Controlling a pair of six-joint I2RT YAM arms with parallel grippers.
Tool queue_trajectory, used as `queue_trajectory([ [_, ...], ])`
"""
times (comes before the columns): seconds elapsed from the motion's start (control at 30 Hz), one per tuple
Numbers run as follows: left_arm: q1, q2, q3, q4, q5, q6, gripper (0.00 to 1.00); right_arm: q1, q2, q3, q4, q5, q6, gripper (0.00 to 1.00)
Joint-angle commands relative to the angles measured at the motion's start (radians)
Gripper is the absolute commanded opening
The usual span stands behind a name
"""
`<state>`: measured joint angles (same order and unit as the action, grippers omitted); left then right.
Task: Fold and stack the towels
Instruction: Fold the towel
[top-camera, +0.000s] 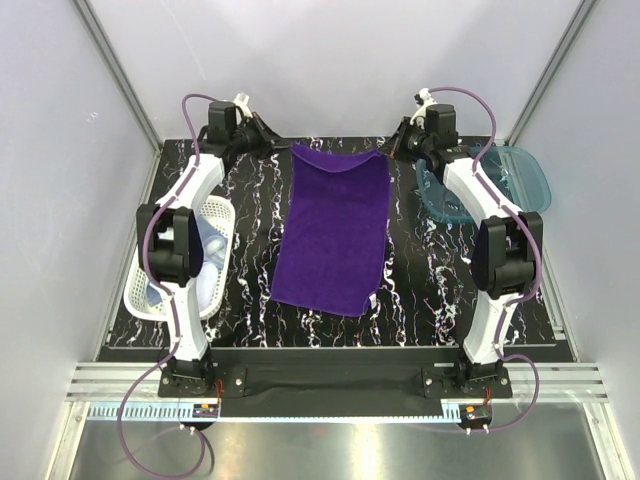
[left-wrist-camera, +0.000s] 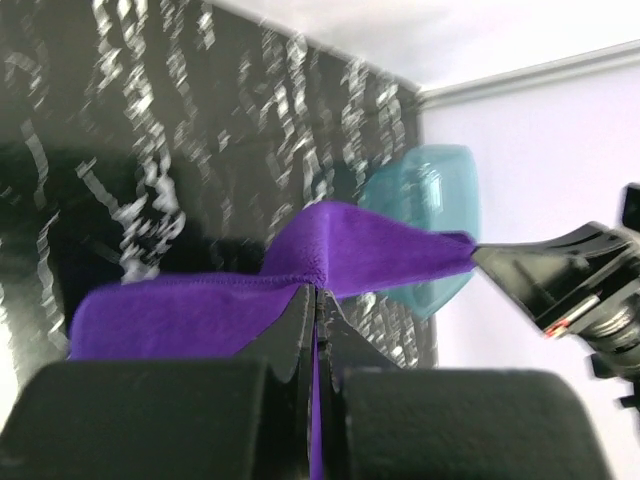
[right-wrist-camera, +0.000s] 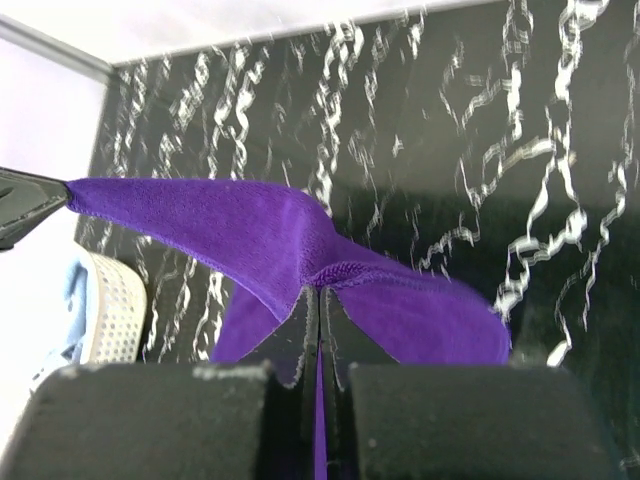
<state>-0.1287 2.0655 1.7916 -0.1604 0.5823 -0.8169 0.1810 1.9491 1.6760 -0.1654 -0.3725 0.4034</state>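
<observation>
A deep purple towel (top-camera: 333, 230) hangs stretched between my two grippers at the back of the table, and its near end lies flat on the black marbled tabletop (top-camera: 250, 290). My left gripper (top-camera: 276, 141) is shut on the far left corner. In the left wrist view the left gripper (left-wrist-camera: 318, 290) pinches the purple towel (left-wrist-camera: 180, 315) along its hem. My right gripper (top-camera: 391, 148) is shut on the far right corner; the right wrist view shows the right gripper (right-wrist-camera: 320, 290) clamped on the purple towel (right-wrist-camera: 230, 225). Pale blue cloth (top-camera: 205, 262) lies in the white basket.
A white perforated basket (top-camera: 222, 215) stands at the table's left edge, under the left arm. A translucent teal bin (top-camera: 520, 180) sits at the far right, beside the right arm. White walls close in the back and both sides.
</observation>
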Motion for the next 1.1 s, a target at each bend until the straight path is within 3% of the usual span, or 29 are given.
queue_trajectory([
  [0.0,0.009,-0.048,0.031,-0.203,-0.004,0.125,0.00,0.000,-0.058,0.028,-0.095,-0.012,-0.038,0.00],
  [0.2,0.011,-0.163,-0.118,-0.327,-0.090,0.197,0.00,0.000,-0.151,-0.051,-0.255,-0.019,0.034,0.00],
  [0.33,0.011,-0.235,-0.222,-0.393,-0.110,0.249,0.00,0.002,-0.243,-0.241,-0.321,-0.046,0.066,0.00],
  [0.7,-0.006,-0.450,-0.587,-0.418,-0.144,0.350,0.00,0.014,-0.521,-0.755,-0.154,-0.152,0.144,0.00],
  [0.87,-0.046,-0.492,-0.646,-0.448,-0.153,0.380,0.00,0.050,-0.570,-0.872,-0.068,-0.213,0.196,0.00],
  [1.07,-0.078,-0.541,-0.730,-0.473,-0.217,0.397,0.00,0.179,-0.593,-0.924,-0.057,-0.149,0.248,0.00],
])
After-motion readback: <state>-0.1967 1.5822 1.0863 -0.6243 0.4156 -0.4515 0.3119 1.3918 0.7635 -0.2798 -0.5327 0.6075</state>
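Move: The towel's far edge is already pinched at its corners by the two hands, with the cloth running back to the table. From the left hand, the near-left corner lies about 34 cm back, 3 cm left and 21 cm below; the white basket is some 25 cm back, 21 cm left, 17 cm below. From the right hand, the near-right corner is roughly 37 cm back, 4 cm left, 20 cm below; the teal bin is 6 cm back, 20 cm right, 17 cm below. The towel's far edge is carried back over its own lying half towards the near edge, both hands keeping their pinch on the corners. They draw back about 25 cm and sink some 13 cm together, the right going slightly farther, while the wrists tip the fingers more steeply down, roughly 30 degrees; the left also rolls its left side up. ##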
